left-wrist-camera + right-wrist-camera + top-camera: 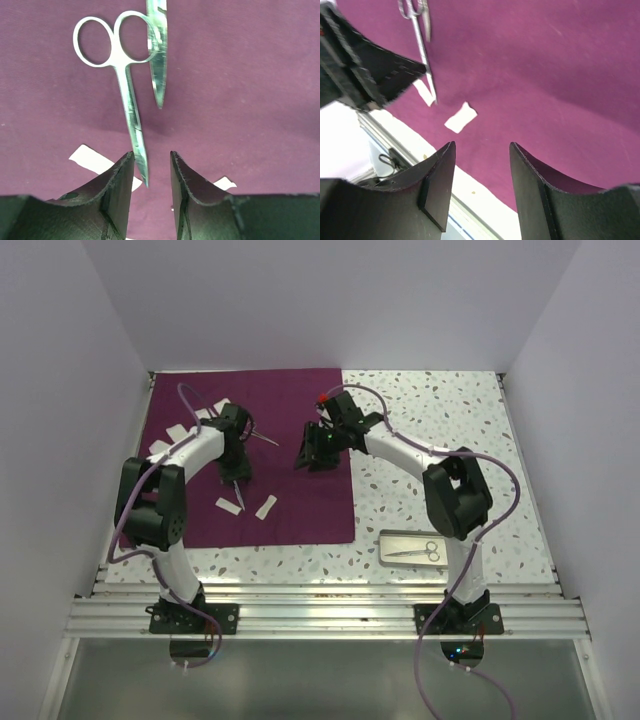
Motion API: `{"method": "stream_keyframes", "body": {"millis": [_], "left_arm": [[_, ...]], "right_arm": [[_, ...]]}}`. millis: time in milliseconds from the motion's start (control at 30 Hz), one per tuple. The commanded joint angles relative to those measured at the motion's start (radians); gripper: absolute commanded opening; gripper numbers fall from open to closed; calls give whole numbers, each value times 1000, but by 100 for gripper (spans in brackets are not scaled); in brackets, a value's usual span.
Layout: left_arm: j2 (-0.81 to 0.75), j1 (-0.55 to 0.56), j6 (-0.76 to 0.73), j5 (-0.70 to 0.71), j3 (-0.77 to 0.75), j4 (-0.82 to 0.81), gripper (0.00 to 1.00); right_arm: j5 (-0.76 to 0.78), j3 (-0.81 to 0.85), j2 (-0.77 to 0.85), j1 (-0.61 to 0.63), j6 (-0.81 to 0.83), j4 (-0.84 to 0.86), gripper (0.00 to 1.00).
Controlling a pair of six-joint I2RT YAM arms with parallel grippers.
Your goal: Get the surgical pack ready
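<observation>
The plum-purple cloth (300, 495) lies flat on the left half of the table. Silver scissors (127, 95) rest on it, and a second silver blade (158, 60) lies beside their rings. My left gripper (151, 159) is open, with the scissors' tip in the gap next to the left finger (117, 185). From above, this left gripper (238, 472) points down over the cloth's middle. My right gripper (482, 150) is open and empty over the cloth's right part, also visible as the right gripper (316, 455) from above. White gauze pads (267, 506) dot the cloth. The steel tray (398, 540) holds another pair of scissors (428, 551).
More gauze pads (180, 432) lie at the cloth's back left. The tray stands on the speckled tabletop (450, 420) just left of the right arm's base. White walls close in the table on three sides. A metal rail (320, 590) runs along the near edge.
</observation>
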State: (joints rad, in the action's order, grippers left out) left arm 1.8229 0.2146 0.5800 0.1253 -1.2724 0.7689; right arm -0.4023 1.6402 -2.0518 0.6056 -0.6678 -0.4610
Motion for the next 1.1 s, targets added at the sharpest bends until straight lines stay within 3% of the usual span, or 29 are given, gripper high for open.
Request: {"method": "stream_keyframes", "body": {"millis": [0,467,667,833,1067], "left_arm": [[13,-4,34,66,1,27,38],[88,-15,12,109,54,-65,31],[98,-53,-38,37,105,-158,20],[53,-87,-68,-25,157,-207,0],[-22,-115,-124,-121,202,-238,0]], "right_arm": [[2,-29,59,-6,25,7,51],[-16,-17,38,-3,13,5,51],[-24,21,2,29,7,-4,51],[-75,110,-68,71,-10,16,51],[-164,205,-180,92,-145,133,54]]}}
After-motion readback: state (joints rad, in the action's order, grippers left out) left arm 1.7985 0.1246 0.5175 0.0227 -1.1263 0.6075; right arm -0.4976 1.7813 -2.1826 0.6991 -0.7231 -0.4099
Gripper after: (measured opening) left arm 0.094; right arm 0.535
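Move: The scissors to be gripped lie just under the left hand, rings pointing away from the robot, their middle about 2 cm ahead, 2 cm to its left and 3 cm below. The other scissors are about 9 cm ahead and 1 cm left; one white strip is 2 cm back and 4 cm left, the second 3 cm back and 4 cm right. From the right hand, the scissors to be gripped lie roughly 15 cm left, 4 cm back and 10 cm down. The scissors' shaft, well below the rings towards the tip, is pinched as the left hand sinks some 2.5 cm, shifting about 1.5 cm left, then stays low while its fingers shut and the wrist rolls about 10 degrees, left side dipping. The right hand, after a small dip and a pause, sweeps about 7 cm left towards them, its fingers still half open. ##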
